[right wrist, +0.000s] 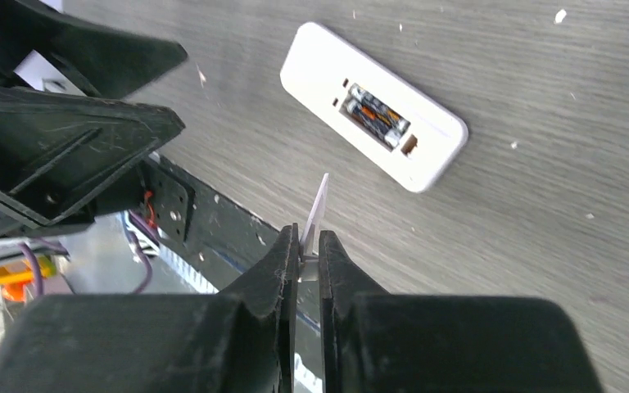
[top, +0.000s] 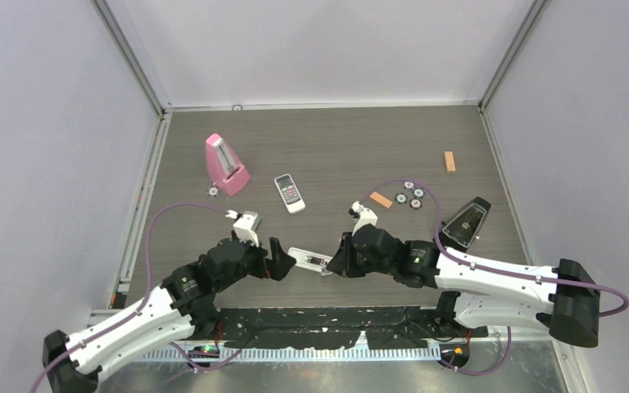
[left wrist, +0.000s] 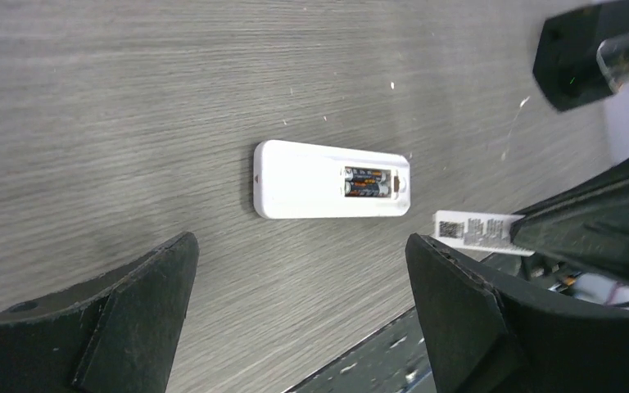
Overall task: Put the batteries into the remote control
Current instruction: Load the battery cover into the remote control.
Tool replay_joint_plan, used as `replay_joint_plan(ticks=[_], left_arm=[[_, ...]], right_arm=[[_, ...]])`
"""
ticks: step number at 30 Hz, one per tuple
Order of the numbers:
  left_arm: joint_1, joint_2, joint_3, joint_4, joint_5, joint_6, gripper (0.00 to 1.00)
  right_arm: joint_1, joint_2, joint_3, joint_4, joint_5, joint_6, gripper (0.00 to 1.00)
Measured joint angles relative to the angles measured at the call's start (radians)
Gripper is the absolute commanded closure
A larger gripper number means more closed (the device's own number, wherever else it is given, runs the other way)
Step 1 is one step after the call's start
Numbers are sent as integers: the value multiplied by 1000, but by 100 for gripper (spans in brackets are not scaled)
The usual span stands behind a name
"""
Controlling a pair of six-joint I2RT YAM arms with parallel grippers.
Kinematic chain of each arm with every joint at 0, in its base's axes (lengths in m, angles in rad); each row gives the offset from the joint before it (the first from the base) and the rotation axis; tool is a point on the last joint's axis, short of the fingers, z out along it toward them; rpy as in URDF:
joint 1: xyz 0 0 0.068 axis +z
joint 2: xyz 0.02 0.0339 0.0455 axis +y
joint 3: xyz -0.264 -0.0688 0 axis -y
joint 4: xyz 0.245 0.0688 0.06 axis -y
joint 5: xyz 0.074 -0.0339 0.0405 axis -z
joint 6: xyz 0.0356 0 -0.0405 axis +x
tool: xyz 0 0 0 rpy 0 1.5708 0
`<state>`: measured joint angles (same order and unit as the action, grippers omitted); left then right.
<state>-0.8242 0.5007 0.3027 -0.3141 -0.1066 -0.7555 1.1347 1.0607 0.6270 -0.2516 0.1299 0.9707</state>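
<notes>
The remote control lies back-up on the table near the front edge, between both grippers. Its battery bay is uncovered, and two batteries lie side by side inside it. My left gripper hovers just left of the remote, jaws wide open and empty. My right gripper sits at the remote's right end, shut on a thin white battery cover with a printed label, held on edge above the table.
Behind stand a pink metronome, a shorter remote with a display, several coin-like discs, two orange blocks and a dark metronome. The table's taped front edge runs just below the grippers.
</notes>
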Motion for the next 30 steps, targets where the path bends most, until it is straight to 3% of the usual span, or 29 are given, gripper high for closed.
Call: replay_joint_plan(ticks=[3,11,18,30], left_arm=[[103,26,-26,32,88,-85,9],[230,222,-69,185,274,-166,28],[279,315,-71,279,351,-177,31],[290,339,-71,315,365,-155,31]], right_arm=[[-5,43,-6,89,23,37,95],[-38,145,-42,276,30,137,95],[-73,221,-85,395,14,202,95],[-85,269,-98,442,-13,244,95]])
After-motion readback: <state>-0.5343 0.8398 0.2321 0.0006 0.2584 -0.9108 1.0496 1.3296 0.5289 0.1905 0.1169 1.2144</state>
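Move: The remote control lies bay-up; its middle is about 4 cm ahead, 6 cm left and 7 cm below the right hand, which already grips the cover. From the open left hand it lies some 3 cm ahead, 7 cm right and 6 cm down. From the right hand, a second remote lies roughly 22 cm ahead and 12 cm left, an orange block some 21 cm ahead and 16 cm right. Right hand carries the cover forward-left, then down 4 cm, to the battery bay; left sinks 4 cm, partly closing. ##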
